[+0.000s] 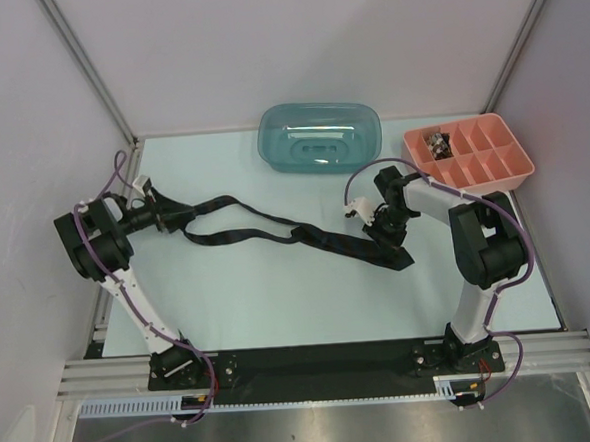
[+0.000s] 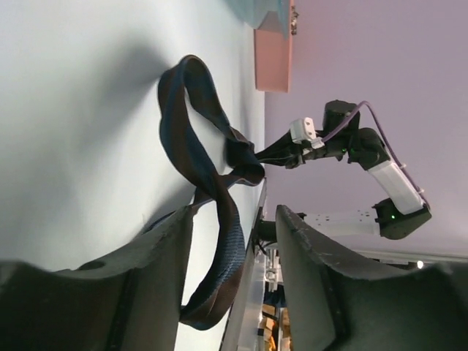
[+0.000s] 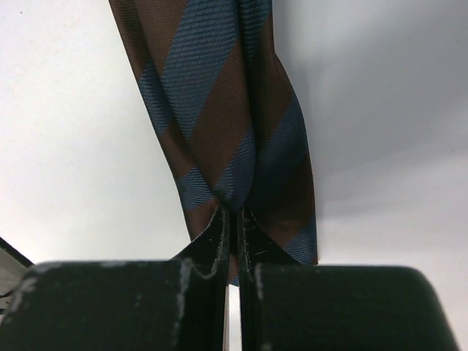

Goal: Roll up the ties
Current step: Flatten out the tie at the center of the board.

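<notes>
One tie [image 1: 275, 229] lies stretched and twisted across the table between my two grippers; from above it looks black. In the right wrist view the tie [image 3: 219, 110] shows brown with blue stripes. My right gripper [image 3: 232, 219] is shut, pinching the fabric near its wide end [image 1: 389, 247]. My left gripper [image 1: 170, 221] is at the tie's narrow end. In the left wrist view its jaws stand apart [image 2: 234, 241], and a loop of the tie [image 2: 219, 270] hangs between them close to the left finger [image 2: 157, 256], not pinched.
A teal basin [image 1: 320, 137] sits at the back centre. A pink compartment tray [image 1: 469, 153] stands at the back right, with small items in one cell. White walls close in on both sides. A black rail [image 1: 324, 361] runs along the near edge.
</notes>
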`<state>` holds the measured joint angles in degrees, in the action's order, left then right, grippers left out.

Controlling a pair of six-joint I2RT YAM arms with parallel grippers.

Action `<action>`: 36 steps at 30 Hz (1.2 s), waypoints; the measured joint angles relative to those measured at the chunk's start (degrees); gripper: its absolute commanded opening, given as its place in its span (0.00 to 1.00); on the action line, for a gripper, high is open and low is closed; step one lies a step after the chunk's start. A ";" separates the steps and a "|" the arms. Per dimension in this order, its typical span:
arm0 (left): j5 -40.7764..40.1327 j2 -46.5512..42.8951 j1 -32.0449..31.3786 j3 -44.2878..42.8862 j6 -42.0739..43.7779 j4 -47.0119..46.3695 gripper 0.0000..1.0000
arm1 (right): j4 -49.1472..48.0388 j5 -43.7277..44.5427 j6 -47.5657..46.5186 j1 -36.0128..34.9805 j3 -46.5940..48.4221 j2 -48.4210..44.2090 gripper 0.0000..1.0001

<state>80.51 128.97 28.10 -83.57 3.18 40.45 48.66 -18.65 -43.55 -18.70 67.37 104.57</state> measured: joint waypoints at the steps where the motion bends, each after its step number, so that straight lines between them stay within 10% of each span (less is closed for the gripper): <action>1: 0.59 -0.33 0.00 0.48 -0.26 -0.33 0.44 | 0.02 0.09 0.00 -0.07 0.02 0.00 0.00; 12: -0.68 -3.02 -0.13 2.69 8.52 8.35 0.20 | 0.42 0.52 0.00 -0.61 0.50 0.39 0.00; 23: -23.41 -11.85 -6.91 -0.22 21.46 14.47 0.00 | 0.87 0.83 -0.07 -0.74 0.98 0.90 0.00; 36: -76.28 -41.99 -26.82 14.43 28.94 -27.85 0.00 | 1.49 1.25 -0.07 -0.74 1.64 1.68 0.00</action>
<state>4.23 86.98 1.28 -69.14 32.12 12.60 50.15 -17.41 -43.62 -19.44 69.01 106.26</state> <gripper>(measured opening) 0.011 0.023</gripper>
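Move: The left hand, fingers open around the tie's left loop, has the loop's bend about 3 cm back and 2 cm to its right, roughly level. The spot where the tie's two strands meet lies some 26 cm right and 6 cm back, about 7 cm lower; the teal bin is about 34 cm right and 19 cm ahead. From the right hand, which still pinches the broad end, the bend is roughly 52 cm left, 8 cm ahead and 5 cm higher. The left fingers shut on the tie's loop while the hand eases about 3 cm back and 2 cm right. Gripping it, the hand then lifts some 11 cm and goes about 8 cm forward, the wrist rolling and swinging hard, about 90 degrees in all, until the fingers point forward and down instead of right. The right hand stays put, keeping its pinch on the broad end. ##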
